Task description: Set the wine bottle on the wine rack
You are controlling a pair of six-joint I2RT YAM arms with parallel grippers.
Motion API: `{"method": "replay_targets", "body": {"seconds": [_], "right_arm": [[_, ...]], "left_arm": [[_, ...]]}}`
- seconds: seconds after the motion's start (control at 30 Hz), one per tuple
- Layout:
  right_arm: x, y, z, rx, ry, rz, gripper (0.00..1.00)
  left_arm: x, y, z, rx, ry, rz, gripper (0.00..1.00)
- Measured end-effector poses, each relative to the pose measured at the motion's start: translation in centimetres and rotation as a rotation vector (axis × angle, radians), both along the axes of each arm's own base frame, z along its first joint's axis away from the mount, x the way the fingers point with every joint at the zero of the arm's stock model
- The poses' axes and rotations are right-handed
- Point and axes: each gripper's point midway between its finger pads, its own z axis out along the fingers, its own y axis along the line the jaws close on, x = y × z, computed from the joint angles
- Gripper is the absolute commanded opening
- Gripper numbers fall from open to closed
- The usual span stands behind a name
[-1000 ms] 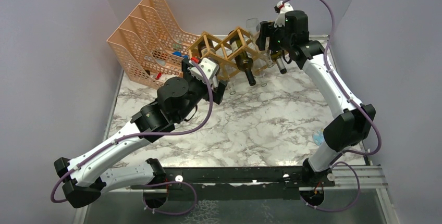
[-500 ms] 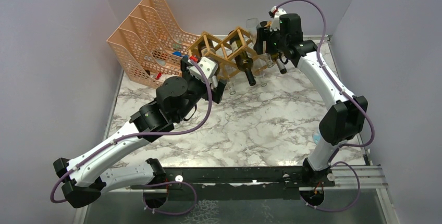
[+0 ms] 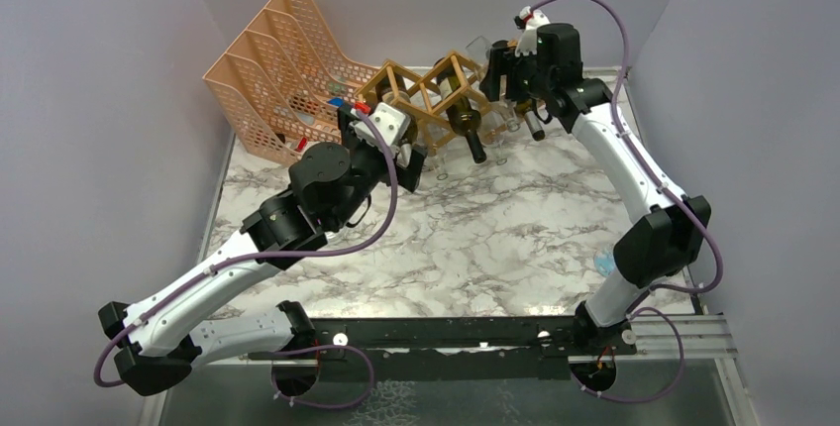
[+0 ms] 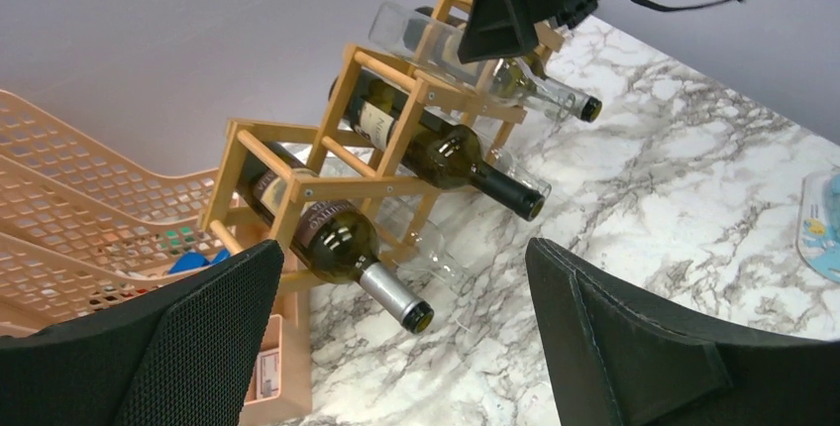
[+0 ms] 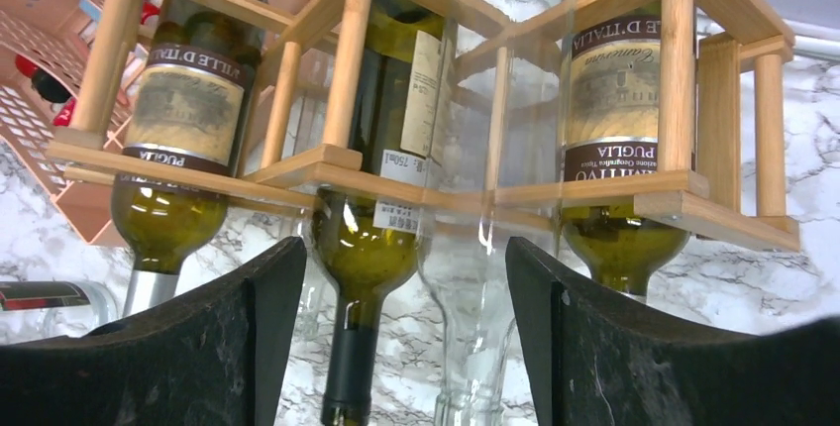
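The wooden wine rack (image 3: 421, 89) stands at the back of the marble table and holds three dark green bottles (image 5: 178, 129) with their necks toward me. A clear glass wine bottle (image 5: 490, 287) lies on top of the rack (image 5: 683, 50) between two cells, and shows in the left wrist view (image 4: 416, 30) too. My right gripper (image 5: 404, 248) hovers open over the rack's right end. The clear neck and one green neck show between its fingers, not gripped. My left gripper (image 4: 401, 277) is open and empty in front of the rack's left end (image 4: 396, 144).
A peach perforated file organizer (image 3: 277, 69) stands left of the rack, with small items inside. More clear glass lies under the rack (image 4: 446, 253). A small blue object (image 3: 604, 263) sits by the table's right edge. Grey walls close in behind and on both sides.
My right wrist has shifted slightly left over the rack. The left arm has edged up and left toward the rack. The clear bottle has turned slightly; the green bottles have not moved.
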Motion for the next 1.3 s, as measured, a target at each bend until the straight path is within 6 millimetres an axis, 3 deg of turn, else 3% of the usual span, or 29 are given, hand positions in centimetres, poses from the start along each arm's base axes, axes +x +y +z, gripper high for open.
{"method": "replay_targets", "body": {"seconds": [0.17, 0.27, 0.4, 0.6, 0.77, 0.93, 1.03, 1.17, 1.3], "right_arm": [[-2.5, 1.1, 1.8, 0.005, -0.047, 0.015, 0.76], [-5.0, 3.2, 2.7, 0.021, -0.073, 0.076, 0.76], [-9.5, 8.0, 2.4, 0.057, -0.091, 0.223, 0.76], [-17.8, 16.6, 2.1, 0.147, -0.111, 0.496, 0.76], [-22.3, 22.7, 0.9, 0.182, -0.113, 0.646, 0.76], [-24.1, 29.6, -2.8, 0.153, -0.08, 0.737, 0.76], [-24.3, 32.6, -5.0, 0.119, -0.065, 0.761, 0.76], [-23.4, 35.4, -5.8, 0.105, -0.082, 0.751, 0.76], [-22.2, 36.7, -5.6, 0.106, -0.107, 0.726, 0.74]], "left_arm": [[0.1, 0.7, 1.9, -0.016, -0.033, 0.026, 0.99], [0.1, 1.4, 3.3, -0.028, -0.059, 0.047, 0.99], [-0.2, 2.4, 5.5, -0.057, -0.097, 0.067, 0.99], [-1.2, 4.8, 9.1, -0.131, -0.159, 0.102, 0.99], [-2.0, 6.5, 10.6, -0.183, -0.192, 0.12, 0.99], [-2.7, 7.7, 11.6, -0.221, -0.212, 0.136, 0.99], [-2.9, 8.3, 11.9, -0.232, -0.217, 0.146, 0.99], [-3.1, 8.9, 12.2, -0.247, -0.224, 0.159, 0.99], [-3.1, 9.2, 12.2, -0.25, -0.224, 0.167, 0.99]]}}
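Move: The capped glass bottle stands far across the table from my right hand: about 41 cm left, 21 cm back and some 19 cm lower at its middle. The dish basket's middle is roughly 21 cm farther out than that bottle and 7 cm left of it. Under my right hand the clear bottle lies on the rack, 3 cm ahead and 11 cm below. From my left hand the capped bottle is about 17 cm left, 2 cm back, 28 cm down. I swing my right hand off the rack, up slightly at first, then fast to the left and back, some 37 cm left and 22 cm back, sinking late and turning about 40 degrees counter-clockwise, until its still-open fingers come close to the bottle's silver cap. My left hand, empty and open, lifts about 12 cm and slides left, fingers tipping up. ##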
